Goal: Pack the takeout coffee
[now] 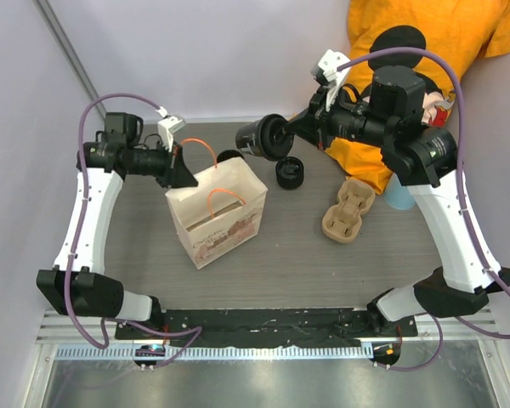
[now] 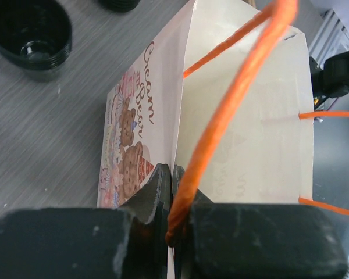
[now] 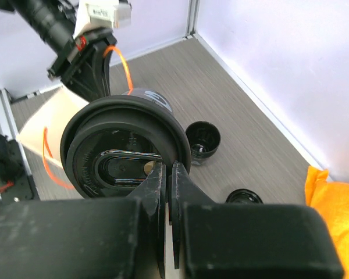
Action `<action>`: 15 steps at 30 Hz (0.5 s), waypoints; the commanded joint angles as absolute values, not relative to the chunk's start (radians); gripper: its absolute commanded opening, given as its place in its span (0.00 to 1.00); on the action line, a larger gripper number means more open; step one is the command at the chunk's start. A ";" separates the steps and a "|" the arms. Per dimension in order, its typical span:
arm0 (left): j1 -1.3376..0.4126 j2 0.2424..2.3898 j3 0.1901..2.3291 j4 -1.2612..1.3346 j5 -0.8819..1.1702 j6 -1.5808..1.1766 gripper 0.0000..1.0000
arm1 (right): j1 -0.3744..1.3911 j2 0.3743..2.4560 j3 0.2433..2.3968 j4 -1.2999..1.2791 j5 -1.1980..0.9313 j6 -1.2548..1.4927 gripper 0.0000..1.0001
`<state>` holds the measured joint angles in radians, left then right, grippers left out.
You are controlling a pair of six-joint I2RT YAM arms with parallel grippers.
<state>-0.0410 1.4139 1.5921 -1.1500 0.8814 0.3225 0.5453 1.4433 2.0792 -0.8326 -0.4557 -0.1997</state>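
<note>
The takeout coffee (image 1: 257,138) is a black cup with a black lid, held on its side in the air behind the bag. My right gripper (image 1: 282,136) is shut on the rim of its lid (image 3: 125,154), with the fingertips (image 3: 160,174) pinching the edge. The cream paper bag (image 1: 217,212) stands open on the table with orange handles (image 2: 232,99). My left gripper (image 1: 187,174) is shut on the bag's top edge (image 2: 175,145) beside a handle, and its jaws meet on the paper. The bag's inside is in view.
One other black cup stands open and a black lid lies on the table near the bag. A beige pulp carrier (image 1: 348,211) lies to the right, beside a light blue cup (image 1: 399,197). An orange cloth (image 1: 425,51) fills the back right corner.
</note>
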 commanded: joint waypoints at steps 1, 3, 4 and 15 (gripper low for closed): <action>-0.123 1.370 1.560 -0.941 0.844 0.141 0.00 | 0.534 1.414 2.040 -0.747 -0.483 -0.094 0.01; -0.161 1.377 1.551 -0.905 0.824 0.082 0.00 | 0.534 1.411 2.016 -0.736 -0.491 -0.062 0.01; -0.181 1.385 1.549 -0.866 0.815 0.057 0.00 | 0.532 1.410 2.010 -0.736 -0.495 -0.052 0.01; -0.321 1.492 1.582 -0.700 0.683 -0.135 0.00 | 0.534 1.347 1.876 -0.726 -0.494 -0.002 0.01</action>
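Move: My right hand holds the lidded coffee cup by its rim. The mouth of the paper bag lies about 14 cm to that hand's left, 3 cm back and some 18 cm lower. On the table, roughly 43 cm below this hand, the empty black cup stands 15 cm ahead and 12 cm left, the black lid 15 cm ahead and 3 cm right. From my left hand, pinching the bag's rim, the coffee cup is about 17 cm right, level fore and aft, and 18 cm up. I draw the bag in under the coffee cup with my left hand, still pinching its rim: about 7 cm to the right, bending forward some 3 cm over the later part. Meanwhile my right hand keeps its grip, pauses briefly, then lowers the cup about 5 cm towards the bag's mouth, tipping its fingers down by roughly 10 degrees. ##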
